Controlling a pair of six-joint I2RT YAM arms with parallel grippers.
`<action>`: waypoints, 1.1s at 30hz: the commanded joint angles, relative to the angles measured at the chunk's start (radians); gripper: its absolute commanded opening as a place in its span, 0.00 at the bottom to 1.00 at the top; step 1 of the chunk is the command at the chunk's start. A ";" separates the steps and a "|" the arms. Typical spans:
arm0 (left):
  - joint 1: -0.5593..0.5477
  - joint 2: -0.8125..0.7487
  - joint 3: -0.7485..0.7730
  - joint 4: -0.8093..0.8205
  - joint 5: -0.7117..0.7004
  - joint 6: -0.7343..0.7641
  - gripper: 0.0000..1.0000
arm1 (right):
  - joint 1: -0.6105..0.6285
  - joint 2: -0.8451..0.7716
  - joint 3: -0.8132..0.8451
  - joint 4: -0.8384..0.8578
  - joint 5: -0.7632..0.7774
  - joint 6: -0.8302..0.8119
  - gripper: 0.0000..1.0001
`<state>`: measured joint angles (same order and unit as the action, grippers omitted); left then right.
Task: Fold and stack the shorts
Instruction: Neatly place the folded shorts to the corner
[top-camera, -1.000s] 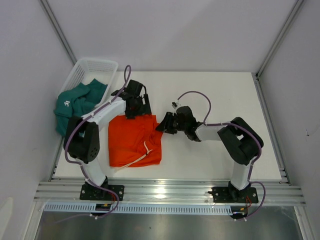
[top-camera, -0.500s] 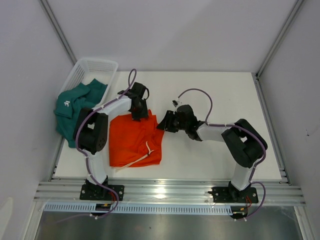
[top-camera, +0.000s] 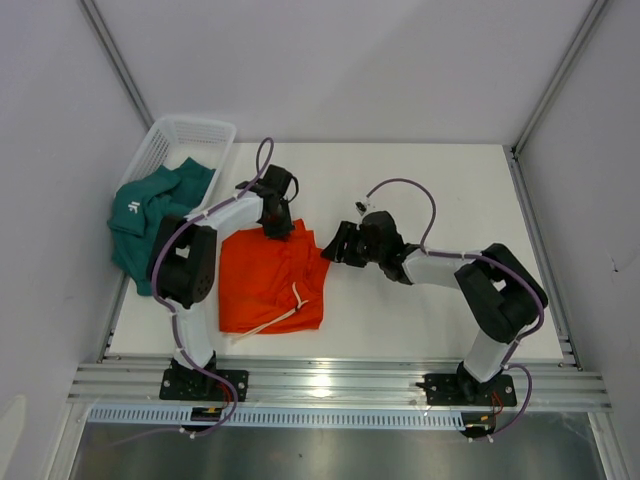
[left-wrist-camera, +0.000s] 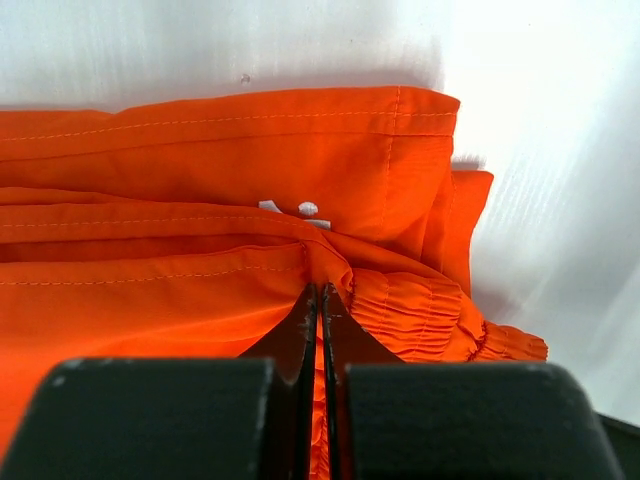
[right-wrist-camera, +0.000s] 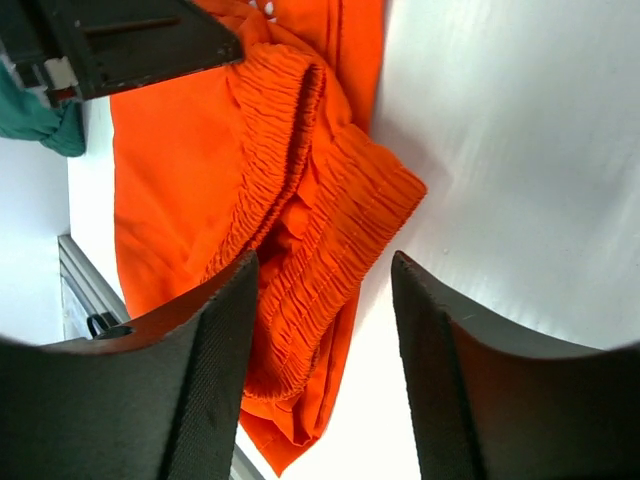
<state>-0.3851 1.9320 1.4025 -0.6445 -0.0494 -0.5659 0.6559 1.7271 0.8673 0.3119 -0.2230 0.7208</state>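
Note:
The orange shorts (top-camera: 265, 285) lie roughly folded on the white table, their white drawstring trailing toward the front. My left gripper (top-camera: 277, 226) sits at their far edge, shut on a pinched ridge of orange fabric (left-wrist-camera: 200, 170) beside the gathered waistband (left-wrist-camera: 420, 310). My right gripper (top-camera: 334, 246) hovers at their far right corner, open; the elastic waistband (right-wrist-camera: 300, 200) lies loose below and between its fingers (right-wrist-camera: 215, 380). The teal shorts (top-camera: 150, 205) spill from the basket at the left, touched by neither gripper.
A white mesh basket (top-camera: 200, 135) stands at the far left corner, half over the table's edge. White table (top-camera: 450, 190) stretches to the right and behind the arms. An aluminium rail (top-camera: 330, 385) runs along the near edge.
My left gripper moved onto the far edge of the orange shorts and closed on the fabric. My right gripper opened wider and drew back slightly to the right.

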 joint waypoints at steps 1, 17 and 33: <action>0.006 -0.047 -0.023 0.022 -0.020 0.014 0.00 | -0.015 0.023 -0.007 0.032 -0.016 0.017 0.59; 0.006 -0.281 -0.172 0.091 0.042 0.017 0.00 | -0.021 0.200 0.070 0.196 -0.177 0.115 0.48; 0.006 -0.525 -0.249 0.043 0.105 0.030 0.00 | 0.030 0.238 0.229 0.107 -0.182 -0.030 0.00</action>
<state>-0.3840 1.4891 1.1442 -0.5945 0.0200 -0.5560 0.6727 1.9251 1.0073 0.4206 -0.3904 0.7540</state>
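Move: The orange waistband end lies about 2 cm to the left of the right hand's open fingers, level fore and aft and some 4 cm lower. From that hand, the folded shorts' middle is roughly 13 cm left and 6 cm back, and the drawstring some 12 cm left and 15 cm back. From the left hand, whose shut tips are down at the cloth, the waistband end lies about 8 cm right, 4 cm back, at much the same height. Down about 4 cm goes the right hand first, onto the waistband end. Then it shifts left and its fingers shut, pinching the fabric, and it carries on left while rising some 3 cm, ending 5 cm left of its start. The left hand, fingers still shut, eases back, then lifts off the cloth, rising about 8 cm and drawing back 5 cm while its wrist tilts up. ##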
